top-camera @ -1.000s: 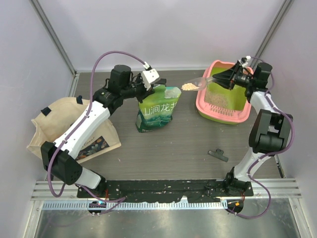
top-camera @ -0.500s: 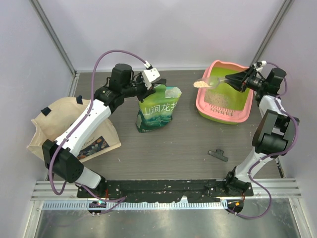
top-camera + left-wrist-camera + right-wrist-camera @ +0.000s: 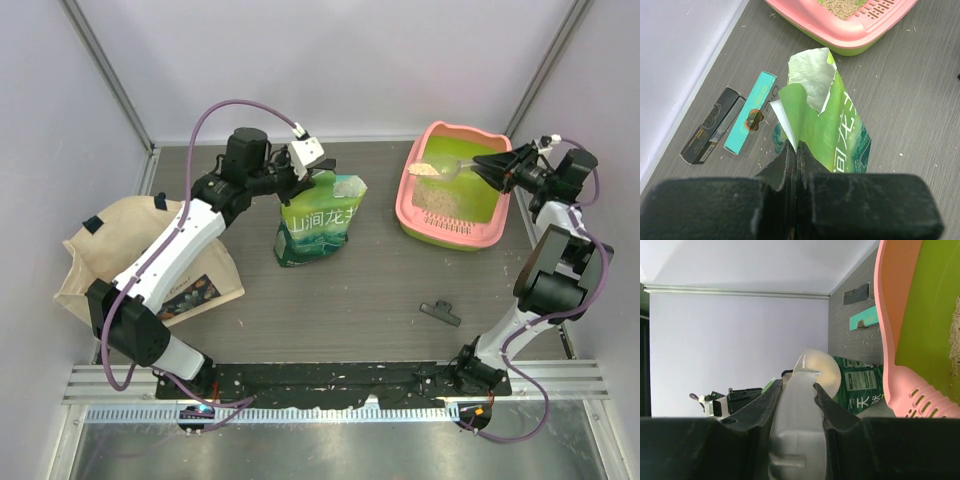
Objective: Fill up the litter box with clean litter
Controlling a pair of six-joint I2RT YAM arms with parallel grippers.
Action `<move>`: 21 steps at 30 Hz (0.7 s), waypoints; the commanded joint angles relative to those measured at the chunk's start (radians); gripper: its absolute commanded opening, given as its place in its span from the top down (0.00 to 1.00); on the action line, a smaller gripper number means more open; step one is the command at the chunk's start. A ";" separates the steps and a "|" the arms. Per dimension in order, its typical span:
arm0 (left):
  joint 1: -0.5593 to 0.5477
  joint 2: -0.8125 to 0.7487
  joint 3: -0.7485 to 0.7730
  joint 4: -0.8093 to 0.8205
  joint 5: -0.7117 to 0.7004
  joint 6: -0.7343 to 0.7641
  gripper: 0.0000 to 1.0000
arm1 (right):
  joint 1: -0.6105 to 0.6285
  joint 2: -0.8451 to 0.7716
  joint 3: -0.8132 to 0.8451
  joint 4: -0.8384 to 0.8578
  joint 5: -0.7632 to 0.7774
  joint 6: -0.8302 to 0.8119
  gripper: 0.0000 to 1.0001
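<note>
The litter box, pink rim and lime-green basin, stands at the back right and holds some beige clean litter. My right gripper is shut on the handle of a clear plastic scoop. The scoop's bowl, heaped with litter, hovers over the box's left part. In the right wrist view the scoop sits between the fingers beside the box. My left gripper is shut on the torn top edge of the green bag, holding it upright; the bag shows in the left wrist view.
A beige tote bag lies at the left. A black clip lies on the table near the right arm. Two flat cartons, teal and black, lie behind the bag by the back wall.
My right gripper has carried the loaded scoop rightward from beside the green bag to over the litter box. The left gripper and the bag have stayed put.
</note>
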 commanded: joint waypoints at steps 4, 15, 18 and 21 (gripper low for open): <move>0.001 0.005 0.056 0.064 0.054 0.009 1.00 | -0.064 -0.079 0.002 0.008 0.021 -0.024 0.99; -0.001 -0.001 0.050 0.065 0.058 0.009 1.00 | -0.140 -0.123 -0.006 -0.263 0.165 -0.286 0.99; 0.001 -0.009 0.038 0.067 0.058 0.009 1.00 | -0.150 -0.151 0.003 -0.389 0.285 -0.417 0.99; 0.001 -0.016 0.027 0.073 0.054 0.009 1.00 | -0.147 -0.208 0.018 -0.482 0.449 -0.548 0.99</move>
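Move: The litter box's middle lies about 6 cm to the right hand's left, 4 cm back and 16 cm below; the held scoop's loaded bowl reaches some 12 cm left of the hand. Litter already poured lies about 10 cm left, 7 cm back, and the litter bag's middle some 35 cm left, 11 cm back. From the left hand, pinching the bag, the litter box is about 33 cm right, 2 cm back and 20 cm lower. The right hand draws the gripped scoop right about 7 cm over the litter box, then sinks, turning 20 degrees. ##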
